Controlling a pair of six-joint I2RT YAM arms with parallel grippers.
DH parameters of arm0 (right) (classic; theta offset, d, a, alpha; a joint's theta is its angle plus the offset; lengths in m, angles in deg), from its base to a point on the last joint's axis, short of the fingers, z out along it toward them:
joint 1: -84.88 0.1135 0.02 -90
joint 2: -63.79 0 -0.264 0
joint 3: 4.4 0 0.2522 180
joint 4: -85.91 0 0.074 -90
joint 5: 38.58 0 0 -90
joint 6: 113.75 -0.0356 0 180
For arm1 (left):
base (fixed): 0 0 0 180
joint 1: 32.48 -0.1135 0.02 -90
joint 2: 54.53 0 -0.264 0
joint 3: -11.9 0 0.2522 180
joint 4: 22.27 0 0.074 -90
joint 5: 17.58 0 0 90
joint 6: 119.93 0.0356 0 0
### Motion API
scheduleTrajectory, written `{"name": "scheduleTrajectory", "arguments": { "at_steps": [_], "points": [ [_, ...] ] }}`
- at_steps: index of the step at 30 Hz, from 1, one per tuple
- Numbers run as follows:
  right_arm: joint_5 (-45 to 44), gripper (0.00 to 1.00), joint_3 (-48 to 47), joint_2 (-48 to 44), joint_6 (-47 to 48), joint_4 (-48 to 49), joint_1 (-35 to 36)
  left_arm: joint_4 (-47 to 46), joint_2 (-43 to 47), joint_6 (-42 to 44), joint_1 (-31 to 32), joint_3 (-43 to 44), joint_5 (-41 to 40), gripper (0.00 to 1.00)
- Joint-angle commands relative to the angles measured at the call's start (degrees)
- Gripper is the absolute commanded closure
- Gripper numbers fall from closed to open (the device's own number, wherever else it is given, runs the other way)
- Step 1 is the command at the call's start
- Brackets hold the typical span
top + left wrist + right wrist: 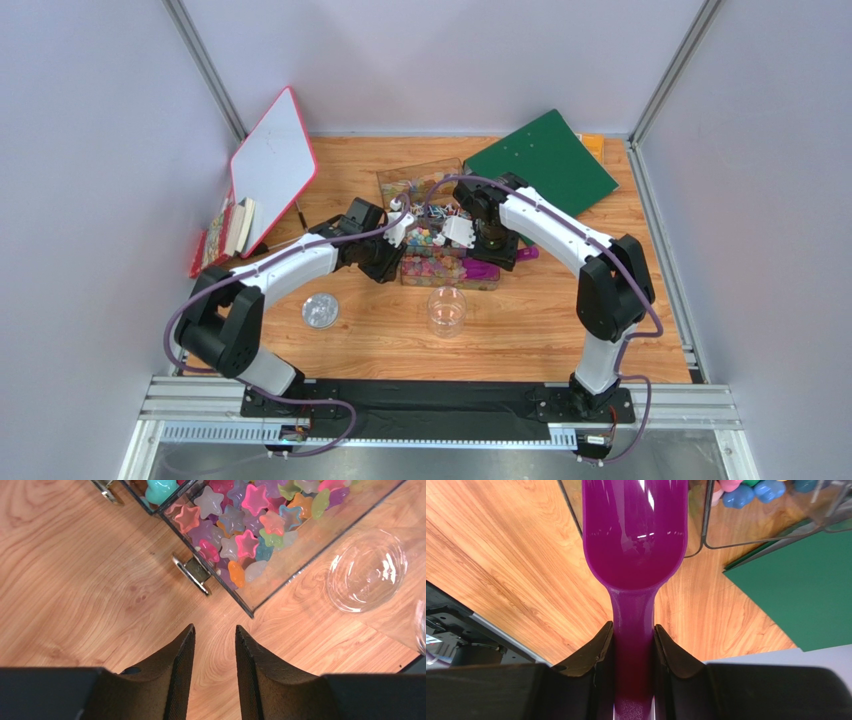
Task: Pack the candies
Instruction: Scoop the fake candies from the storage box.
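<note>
The candies (245,525) are small bright star shapes in pink, orange, blue and green, piled in a clear plastic box (432,232) mid-table. My left gripper (214,629) hangs open over bare wood just short of the box's near corner, with nothing between its fingers; in the top view the left gripper (385,255) sits at the box's left side. My right gripper (633,626) is shut on the handle of a purple scoop (635,535). The scoop's bowl is empty and reaches over a box edge. From above, the right gripper (495,245) is at the box's right side.
A clear round cup (446,310) stands in front of the box, with a clear lid (320,310) to its left. A whiteboard (272,165) and books (225,235) lean at the left wall. A green folder (540,160) lies at the back right. A metal latch (192,572) juts from the box.
</note>
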Motion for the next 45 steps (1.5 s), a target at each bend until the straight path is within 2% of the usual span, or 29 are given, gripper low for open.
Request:
{"name": "scheduleTrajectory", "arguments": {
  "at_steps": [1,8,17,30,40,45],
  "points": [
    [-2.0,1.0,-2.9,4.0,-3.8,-20.0,0.4,-2.8,6.2,0.1,-0.7,-1.7,-1.8,0.57],
    [-2.0,1.0,-7.5,8.3,-4.3,-19.9,2.4,-3.5,12.7,-0.2,-2.1,-4.2,-4.6,0.56],
    [0.0,1.0,-15.7,14.5,-4.1,-19.9,4.5,-3.2,13.9,-0.5,-4.8,-4.3,-6.0,0.55],
    [5.2,1.0,-16.3,18.4,-2.7,-14.3,4.7,-1.3,14.8,1.2,-8.0,-3.4,-7.4,0.55],
    [11.3,1.0,-8.2,12.8,-2.6,-1.2,4.6,0.7,14.6,2.8,-8.4,-2.3,-8.5,0.55],
    [13.3,1.0,0.3,7.8,-2.5,7.3,4.5,1.7,14.5,4.5,-8.7,-1.1,-8.9,0.55]
  ]
}}
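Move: The right hand holds the purple scoop, its bowl already over the right end of the near tray. The middle of that tray's star candies lies about 14 cm to this hand's left, 1 cm back and 9 cm below. The middle tray's candies sit roughly 6 cm farther out than those, and the clear round tub stands about 12 cm left and 9 cm back of the hand. From the empty left hand the star candies are some 12 cm right, 3 cm ahead and 3 cm below. Leftward and down, the right hand carries the scoop bowl-first along the near tray, about 5 cm left with a slight forward drift, then mostly down into the star candies, about 5 cm lower in all, easing back a little at the end with its grip kept. The left hand rises and swings left, away from the trays, still open. ##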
